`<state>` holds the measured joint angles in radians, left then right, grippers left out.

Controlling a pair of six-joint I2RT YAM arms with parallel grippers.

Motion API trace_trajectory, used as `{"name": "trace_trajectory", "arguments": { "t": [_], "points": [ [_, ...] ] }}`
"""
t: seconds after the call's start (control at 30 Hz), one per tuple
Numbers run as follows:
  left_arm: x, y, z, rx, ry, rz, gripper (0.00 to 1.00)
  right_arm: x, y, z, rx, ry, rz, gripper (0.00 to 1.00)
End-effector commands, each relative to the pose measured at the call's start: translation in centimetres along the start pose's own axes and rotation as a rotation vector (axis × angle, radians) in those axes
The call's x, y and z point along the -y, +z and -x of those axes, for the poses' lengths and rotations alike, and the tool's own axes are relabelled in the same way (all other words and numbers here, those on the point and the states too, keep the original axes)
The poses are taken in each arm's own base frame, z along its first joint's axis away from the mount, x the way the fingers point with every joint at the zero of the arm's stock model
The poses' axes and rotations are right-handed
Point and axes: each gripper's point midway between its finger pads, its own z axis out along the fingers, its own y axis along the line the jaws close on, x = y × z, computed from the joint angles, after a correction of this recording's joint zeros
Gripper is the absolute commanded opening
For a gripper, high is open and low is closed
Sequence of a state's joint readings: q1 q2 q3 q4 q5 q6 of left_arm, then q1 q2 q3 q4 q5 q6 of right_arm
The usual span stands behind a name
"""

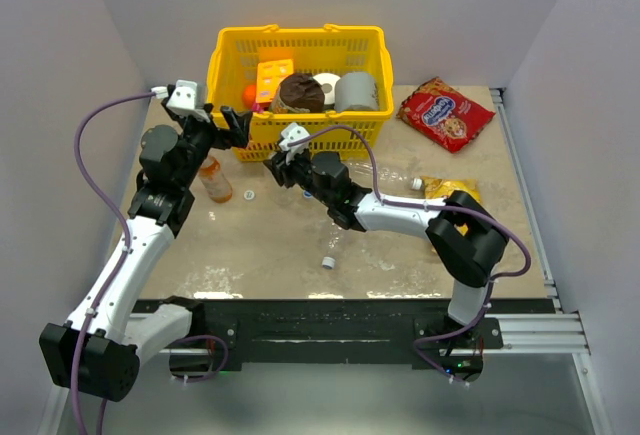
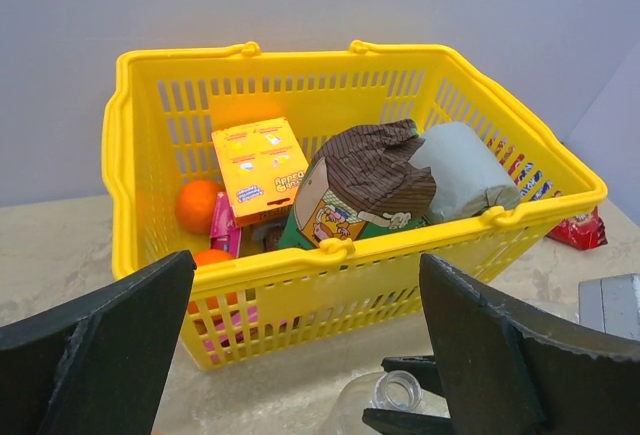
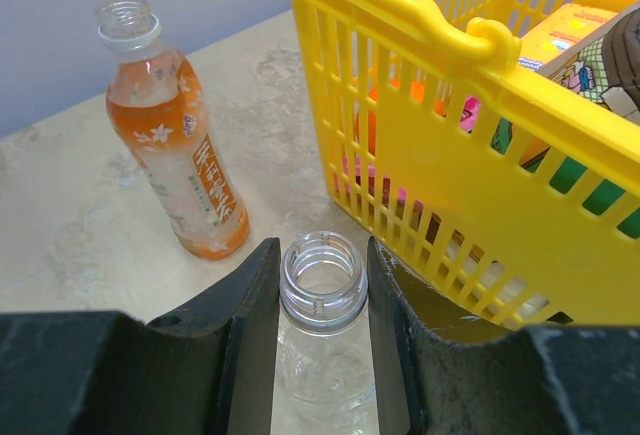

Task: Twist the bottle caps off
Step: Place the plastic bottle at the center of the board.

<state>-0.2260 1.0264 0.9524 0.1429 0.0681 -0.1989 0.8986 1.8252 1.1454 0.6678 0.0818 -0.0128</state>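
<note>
My right gripper (image 3: 322, 247) is shut on the neck of a clear bottle (image 3: 325, 365) that has an open mouth and no cap. It holds this bottle just in front of the yellow basket (image 3: 480, 105). The orange drink bottle (image 3: 175, 145) stands to its left on the table, also uncapped. My left gripper (image 2: 305, 355) hangs open by the basket's front left corner, with nothing between its fingers. Two loose bottle caps lie on the table, one (image 1: 249, 195) near the orange bottle (image 1: 214, 180) and a blue one (image 1: 327, 262) beside my right gripper. Another clear bottle (image 1: 398, 177) lies at the right with a white cap (image 1: 416, 184).
The yellow basket (image 1: 300, 55) stands at the back, holding a box, oranges, a brown-wrapped pack and grey rolls. A red snack bag (image 1: 445, 113) lies back right. A yellow bag (image 1: 450, 191) lies beside my right arm. Walls close in on three sides.
</note>
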Motion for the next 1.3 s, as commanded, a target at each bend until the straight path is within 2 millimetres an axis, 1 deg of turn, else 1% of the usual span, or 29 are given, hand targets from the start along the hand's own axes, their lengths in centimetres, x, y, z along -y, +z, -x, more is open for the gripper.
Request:
{"name": "trace_trajectory", "arguments": {
  "t": [0.0,0.03,0.07,0.13,0.17,0.2,0.27,0.3,0.33,0.37,0.4,0.47,0.53,0.63,0.67,0.7,0.8,0.87,0.9,0.93,0.97,1.0,1.03,1.07,1.13,1.17,1.2,1.23,1.27],
  "points": [
    [0.7,0.0,1.5,0.058,-0.002,-0.027,1.0,0.6,0.7,3.4,0.101,-0.023,-0.037,0.0],
    [0.7,0.0,1.5,0.057,-0.002,-0.03,1.0,0.6,0.7,3.2,0.095,-0.025,-0.039,0.01],
    [0.7,0.0,1.5,0.057,-0.002,-0.031,1.0,0.7,0.7,2.9,0.083,-0.026,-0.041,0.06],
    [0.8,0.0,1.5,0.057,-0.002,-0.033,1.0,0.8,0.7,2.8,0.076,-0.022,-0.047,0.15],
    [0.8,0.0,1.4,0.055,-0.002,-0.035,1.0,0.7,0.7,2.8,0.072,-0.022,-0.049,0.25],
    [0.8,0.0,1.5,0.056,-0.002,-0.037,1.0,0.8,0.7,2.7,0.064,-0.02,-0.051,0.3],
    [0.9,0.0,1.5,0.056,-0.001,-0.039,1.0,1.1,0.5,3.1,0.068,-0.011,-0.068,0.39],
    [0.9,0.1,1.3,0.053,-0.001,-0.041,1.0,1.2,0.5,3.1,0.064,-0.01,-0.074,0.48],
    [0.9,0.1,1.4,0.055,0.0,-0.042,1.0,1.1,0.4,3.4,0.068,-0.006,-0.074,0.51],
    [1.0,0.1,1.5,0.057,0.0,-0.045,1.0,1.3,0.4,3.7,0.07,-0.006,-0.08,0.64],
    [1.0,0.0,1.5,0.056,0.0,-0.047,1.0,1.3,0.4,3.9,0.071,-0.006,-0.08,0.69],
    [1.0,0.0,1.5,0.056,0.001,-0.05,1.0,1.3,0.5,4.5,0.077,-0.002,-0.079,0.76],
    [1.1,0.0,1.5,0.057,0.003,-0.051,1.0,1.4,0.5,5.2,0.088,0.005,-0.08,0.79],
    [1.0,0.0,1.5,0.058,0.008,-0.05,1.0,1.3,0.2,6.3,0.108,0.011,-0.079,0.88],
    [1.0,0.0,1.6,0.059,0.009,-0.05,1.0,1.3,0.0,6.7,0.111,0.011,-0.08,0.95],
    [1.0,0.0,1.5,0.056,0.009,-0.051,1.0,1.4,-0.3,7.5,0.123,0.013,-0.081,0.98],
    [1.0,0.0,1.5,0.056,0.012,-0.051,1.0,1.5,-0.9,8.6,0.13,0.017,-0.082,0.99],
    [1.0,0.0,1.5,0.055,0.015,-0.049,1.0,1.8,-1.9,10.2,0.149,0.025,-0.097,0.99],
    [1.0,0.1,1.5,0.053,0.017,-0.049,1.0,2.1,-2.3,10.0,0.128,0.024,-0.114,0.99],
    [0.9,0.1,1.4,0.049,0.016,-0.046,1.0,2.4,-3.2,11.4,0.148,0.067,-0.129,0.99],
    [0.8,0.1,1.4,0.05,0.014,-0.039,1.0,3.4,-3.9,10.8,0.11,0.073,-0.182,0.99],
    [0.8,0.1,1.4,0.049,0.014,-0.036,1.0,3.9,-4.6,11.3,0.107,0.084,-0.208,0.99],
    [0.7,0.1,1.5,0.049,0.014,-0.034,1.0,4.4,-5.8,12.3,0.116,0.111,-0.234,0.99],
    [0.6,0.2,1.4,0.047,0.012,-0.029,1.0,5.3,-6.8,11.6,0.07,0.117,-0.286,0.99],
    [0.6,0.5,1.3,0.033,0.004,-0.026,1.0,6.8,-8.4,10.8,0.03,0.165,-0.343,0.99],
    [0.7,0.5,1.3,0.031,0.0,-0.029,1.0,7.4,-10.0,10.9,0.007,0.183,-0.364,0.99],
    [0.8,0.7,1.3,0.026,-0.005,-0.032,1.0,8.5,-10.9,10.4,-0.008,0.204,-0.398,0.99],
    [0.8,0.8,1.1,0.02,-0.014,-0.033,1.0,9.1,-11.8,9.0,-0.034,0.244,-0.418,0.99],
    [1.0,0.8,1.1,0.018,-0.019,-0.044,1.0,9.5,-13.2,8.6,-0.058,0.265,-0.433,0.99]
  ]
}}
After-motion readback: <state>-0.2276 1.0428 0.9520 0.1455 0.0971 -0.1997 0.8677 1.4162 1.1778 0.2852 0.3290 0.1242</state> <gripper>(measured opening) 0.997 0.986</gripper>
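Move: The right fingers already hold the open plastic bottle by its neck; its middle is about 8 cm straight below them. From this hand the blue cap lies some 5 cm right and 2 cm back, the white cap about 10 cm left and 2 cm back, both roughly 17 cm down; the orange bottle stands around 16 cm left, 2 cm back, 8 cm lower. For the idle left hand, the plastic bottle is about 7 cm right, 2 cm ahead and 24 cm below. Still around the neck of the plastic bottle, the right fingers ease about 1 cm forward while they open wide and let go. The hand then lifts away, slowly at first and then quickly, some 13 cm up and 10 cm to the right, turning about 15 degrees clockwise as it leaves. ##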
